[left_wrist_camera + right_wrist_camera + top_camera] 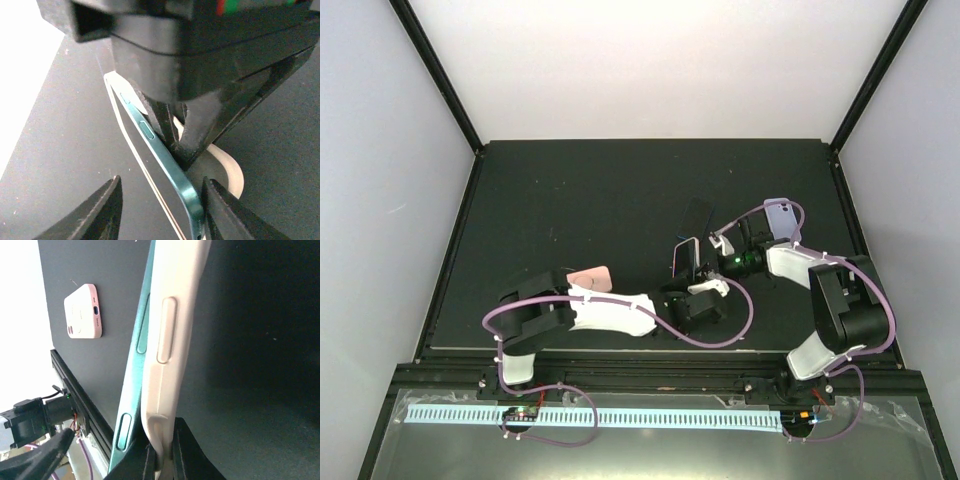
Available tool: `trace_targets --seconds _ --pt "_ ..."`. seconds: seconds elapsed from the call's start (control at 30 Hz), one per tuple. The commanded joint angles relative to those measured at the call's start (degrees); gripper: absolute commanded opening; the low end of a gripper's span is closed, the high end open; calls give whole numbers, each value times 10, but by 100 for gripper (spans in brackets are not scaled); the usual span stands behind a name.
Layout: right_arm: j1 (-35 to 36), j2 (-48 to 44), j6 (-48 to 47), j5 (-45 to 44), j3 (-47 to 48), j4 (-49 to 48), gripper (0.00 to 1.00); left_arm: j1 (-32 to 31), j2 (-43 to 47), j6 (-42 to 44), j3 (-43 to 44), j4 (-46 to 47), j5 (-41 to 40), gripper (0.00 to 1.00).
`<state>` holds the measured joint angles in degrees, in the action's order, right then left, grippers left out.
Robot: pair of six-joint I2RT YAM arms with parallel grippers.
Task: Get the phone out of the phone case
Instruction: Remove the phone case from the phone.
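Note:
A teal phone (134,375) stands on edge in a pale pinkish case (172,315), and its side has peeled out of the case wall. My right gripper (162,456) is shut on the case's edge. In the left wrist view the phone (167,157) runs between my left gripper's (161,214) open fingers; the right finger (227,212) is close to its edge, and the case (227,170) curves behind. In the top view the phone (682,258) is held mid-table between the left gripper (692,300) and the right gripper (708,264).
A pink case (590,278) lies flat beside the left arm and also shows in the right wrist view (84,311). A dark phone-shaped item (697,215) and a lilac one (780,215) lie further back. The table's front rail (85,405) is near.

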<state>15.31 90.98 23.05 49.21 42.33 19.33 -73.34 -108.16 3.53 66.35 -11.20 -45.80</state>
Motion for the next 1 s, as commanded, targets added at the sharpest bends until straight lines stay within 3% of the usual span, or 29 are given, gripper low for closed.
trace_targets --seconds 0.0,0.37,0.53,0.77,0.97 --pt "4 -15 -14 58 4 33 1 -1 14 67 -31 73 -107 41" --pt "4 -7 -20 41 9 32 1 -10 62 60 -69 111 -119 3" --pt "6 -18 -37 3 16 40 1 -7 94 10 -85 112 -106 2" --pt "10 -36 -53 -53 18 43 1 13 208 -88 -140 108 -48 2" --pt "20 -34 -80 -168 28 65 1 23 306 -145 -180 102 -24 2"
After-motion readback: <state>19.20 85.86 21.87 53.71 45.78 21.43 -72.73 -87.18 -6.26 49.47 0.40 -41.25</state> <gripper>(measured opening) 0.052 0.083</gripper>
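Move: The cream-cased phone is held raised in front of both hands. Its middle is about 4 cm ahead of the left hand, 1 cm left and 2 cm below, with the near part of its teal edge already between the open left fingers. From the right hand, which holds the case rim, it is roughly 3 cm left, 2 cm ahead and 1 cm higher. The loose dark phone lies some 18 cm ahead of the left hand, 3 cm right; the pink-cased phone 25 cm left, 1 cm ahead; both about 8 cm lower. The left hand shuts its fingers onto the teal edge of the phone while easing back about 1 cm, then lifts some 6 cm and swings 4 cm left, its left side rolling down about 25 degrees to lever the phone out of the case. The right hand keeps its pinch on the cream rim with fingers shut and goes the same way, about 5 cm up and 3 cm left, so that the case stays close beside the left fingers. ##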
